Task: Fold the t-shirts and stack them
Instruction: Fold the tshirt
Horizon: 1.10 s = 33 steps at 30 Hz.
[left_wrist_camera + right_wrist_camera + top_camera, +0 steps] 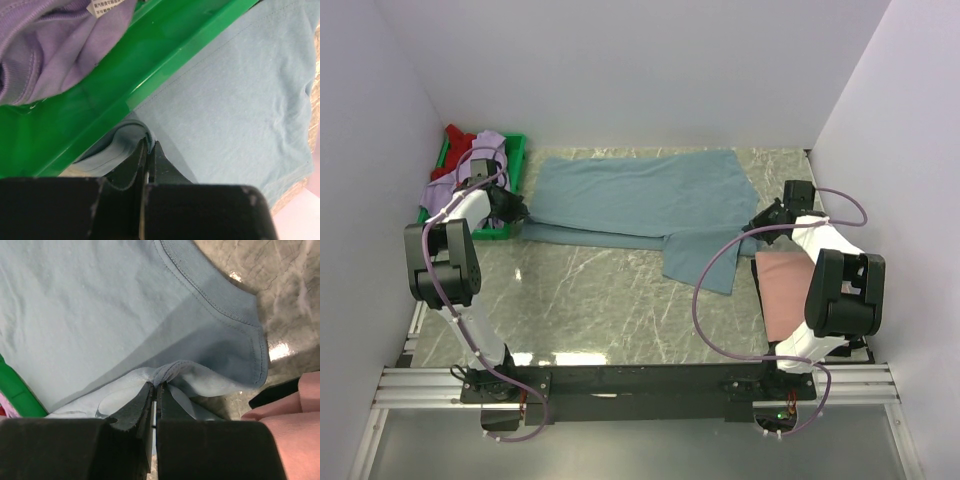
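Observation:
The grey-blue t-shirt (640, 200) lies spread across the far half of the table, one part hanging toward the middle. My left gripper (517, 212) is shut on its left edge (131, 131) beside the green tray. My right gripper (757, 224) is shut on a bunched hem at its right edge (172, 371). A folded salmon pink t-shirt (785, 293) lies at the right, under my right arm, and shows in the right wrist view (295, 425). The lavender t-shirt (460, 180) and red t-shirt (456, 140) sit in the tray; the lavender one fills the left wrist view's top left (55, 45).
The green plastic tray (516, 150) stands at the far left against the wall, its rim close to my left gripper (165, 65). White walls close in the table on three sides. Marble tabletop (600, 310) shows in the near middle.

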Tool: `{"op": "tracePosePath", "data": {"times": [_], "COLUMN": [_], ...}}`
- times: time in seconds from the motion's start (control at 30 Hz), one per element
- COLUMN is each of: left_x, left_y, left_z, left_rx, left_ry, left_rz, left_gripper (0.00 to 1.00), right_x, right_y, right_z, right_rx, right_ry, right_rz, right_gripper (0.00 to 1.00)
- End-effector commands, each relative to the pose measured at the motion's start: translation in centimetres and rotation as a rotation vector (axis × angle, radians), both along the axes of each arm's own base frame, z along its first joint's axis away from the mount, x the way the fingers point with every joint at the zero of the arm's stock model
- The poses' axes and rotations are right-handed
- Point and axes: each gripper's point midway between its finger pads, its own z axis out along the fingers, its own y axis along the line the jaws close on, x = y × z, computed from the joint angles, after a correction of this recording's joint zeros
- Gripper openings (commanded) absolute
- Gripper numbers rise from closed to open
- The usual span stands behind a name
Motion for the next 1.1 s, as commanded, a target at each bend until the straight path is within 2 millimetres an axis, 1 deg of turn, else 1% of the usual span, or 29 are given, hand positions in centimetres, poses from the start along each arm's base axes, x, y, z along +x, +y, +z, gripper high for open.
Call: {"op": "tracePosePath", "data": {"times": [0.0, 0.03, 0.07, 0.13, 0.17, 0.3, 0.37, 0.4, 0.47, 0.5, 0.53, 0.57, 0.6, 0.63, 0.67, 0.7, 0.73, 0.77, 0.8, 0.83, 0.87, 0.9, 0.93, 0.97, 1.0, 1.03, 1.07], "left_x": [1.6, 1.8, 1.8, 2.1, 2.3, 3.1, 3.4, 3.5, 4.0, 4.1, 4.2, 4.5, 4.5, 4.4, 4.3, 4.1, 3.9, 3.5, 3.1, 2.8, 2.3, 2.1, 1.7, 1.2, 0.9, 0.7, 0.4], "left_y": [-0.1, -0.1, -0.2, 0.0, 0.0, -0.3, -0.4, -0.4, -0.4, -0.3, -0.6, -0.4, -0.5, -0.5, -0.6, -0.5, -0.7, -0.8, -0.9, -1.0, -1.2, -1.3, -1.5, -1.5, -1.8, -1.8, -2.0], "left_z": [2.4, 2.4, 1.8, 1.7, 1.4, 1.0, 1.0, 1.1, 1.6, 1.8, 2.1, 2.9, 3.2, 4.0, 4.3, 4.5, 5.4, 5.4, 5.5, 6.3, 6.1, 6.4, 6.9, 6.8, 6.9, 7.0, 7.4], "left_rx": [-0.011, -0.011, -0.015, -0.011, -0.012, -0.023, -0.027, -0.026, -0.023, -0.022, -0.035, -0.035, -0.024, -0.019, -0.013, -0.006, -0.004, -0.006, -0.006, -0.004, -0.011, -0.011, -0.012, -0.011, -0.014, -0.018, -0.018], "left_ry": [-0.084, -0.084, -0.073, -0.074, -0.069, -0.073, -0.085, -0.094, -0.120, -0.133, -0.148, -0.178, -0.187, -0.204, -0.207, -0.212, -0.233, -0.233, -0.226, -0.240, -0.234, -0.243, -0.253, -0.246, -0.249, -0.255, -0.263], "left_rz": [0.000, -0.002, -0.005, -0.003, -0.005, -0.028, -0.038, -0.044, -0.053, -0.064, -0.080, -0.088, -0.106, -0.117, -0.123, -0.126, -0.132, -0.139, -0.142, -0.147, -0.155, -0.165, -0.169, -0.174, -0.184, -0.188, -0.192], "left_gripper": [0.01, 0.01, 0.01, 0.01, 0.01, 0.01, 0.06, 0.13, 0.28, 0.42, 0.49, 0.55, 0.62, 0.66, 0.68, 0.70, 0.71, 0.71, 0.71, 0.71, 0.70, 0.70, 0.70, 0.70, 0.69, 0.69, 0.69], "right_x": [1.0, 1.0, 1.1, 1.3, 1.4, 1.9, 2.1, 2.4, 2.9, 2.9, 2.9, 3.0, 3.0, 2.7, 2.6, 2.4, 1.9, 1.6, 1.1, 0.7, -0.2, -0.7, -1.2, -2.1, -2.6, -3.2, -4.0], "right_y": [-0.6, -0.5, -0.4, -0.4, -0.4, -0.2, -0.3, -0.3, -0.6, -0.6, -0.7, -0.9, -1.0, -1.1, -1.2, -1.0, -0.7, -0.6, -0.3, 0.2, 0.1, 0.2, 0.3, 0.7, 0.9, 1.1, 1.3], "right_z": [1.2, 0.9, 1.0, 0.7, 0.7, 0.7, 0.4, 0.3, 0.6, 0.6, 0.7, 1.1, 1.7, 1.9, 2.5, 3.4, 3.4, 3.6, 4.5, 4.6, 4.1, 4.7, 4.8, 3.9, 4.5, 4.3, 3.6], "right_rx": [-0.008, -0.002, 0.003, 0.009, 0.011, 0.019, 0.012, 0.007, -0.006, -0.019, -0.028, -0.040, -0.062, -0.089, -0.104, -0.122, -0.145, -0.159, -0.180, -0.192, -0.212, -0.217, -0.219, -0.220, -0.228, -0.232, -0.234], "right_ry": [-0.065, -0.059, -0.061, -0.056, -0.058, -0.065, -0.057, -0.053, -0.054, -0.054, -0.051, -0.057, -0.068, -0.062, -0.070, -0.089, -0.078, -0.076, -0.094, -0.095, -0.081, -0.098, -0.103, -0.087, -0.108, -0.101, -0.089], "right_rz": [-0.004, -0.002, 0.000, -0.001, 0.002, 0.013, 0.025, 0.030, 0.041, 0.057, 0.060, 0.062, 0.069, 0.069, 0.068, 0.076, 0.081, 0.085, 0.093, 0.106, 0.102, 0.100, 0.103, 0.113, 0.114, 0.115, 0.121], "right_gripper": [0.00, 0.00, 0.00, 0.00, 0.00, 0.00, 0.00, 0.00, 0.17, 0.36, 0.44, 0.51, 0.59, 0.62, 0.63, 0.64, 0.64, 0.64, 0.64, 0.64, 0.64, 0.64, 0.64, 0.64, 0.64, 0.64, 0.63]}}
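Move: Both hands still pinch the t-shirt's turned-over edge, and each laying spot is on the shirt roughly 2 cm ahead and 2 cm below its hand, straight ahead. From the left hand, the shirt's middle is about 32 cm right and 3 cm ahead; the green bin is some 14 cm left and 7 cm ahead. From the right hand, the shirt's flap lies about 12 cm left and 8 cm back, the pink folded shirt about 13 cm right and 17 cm back. Both grippers let go of the t-shirt's pinched edge, laying it down on the shirt: each eases forward 2 to 3 cm while sinking about 1 cm, fingers opening wide. Then they rise off by some 5 or 6 cm and draw back, the right one farther, while the fingers tip slightly outward from pointing down. ##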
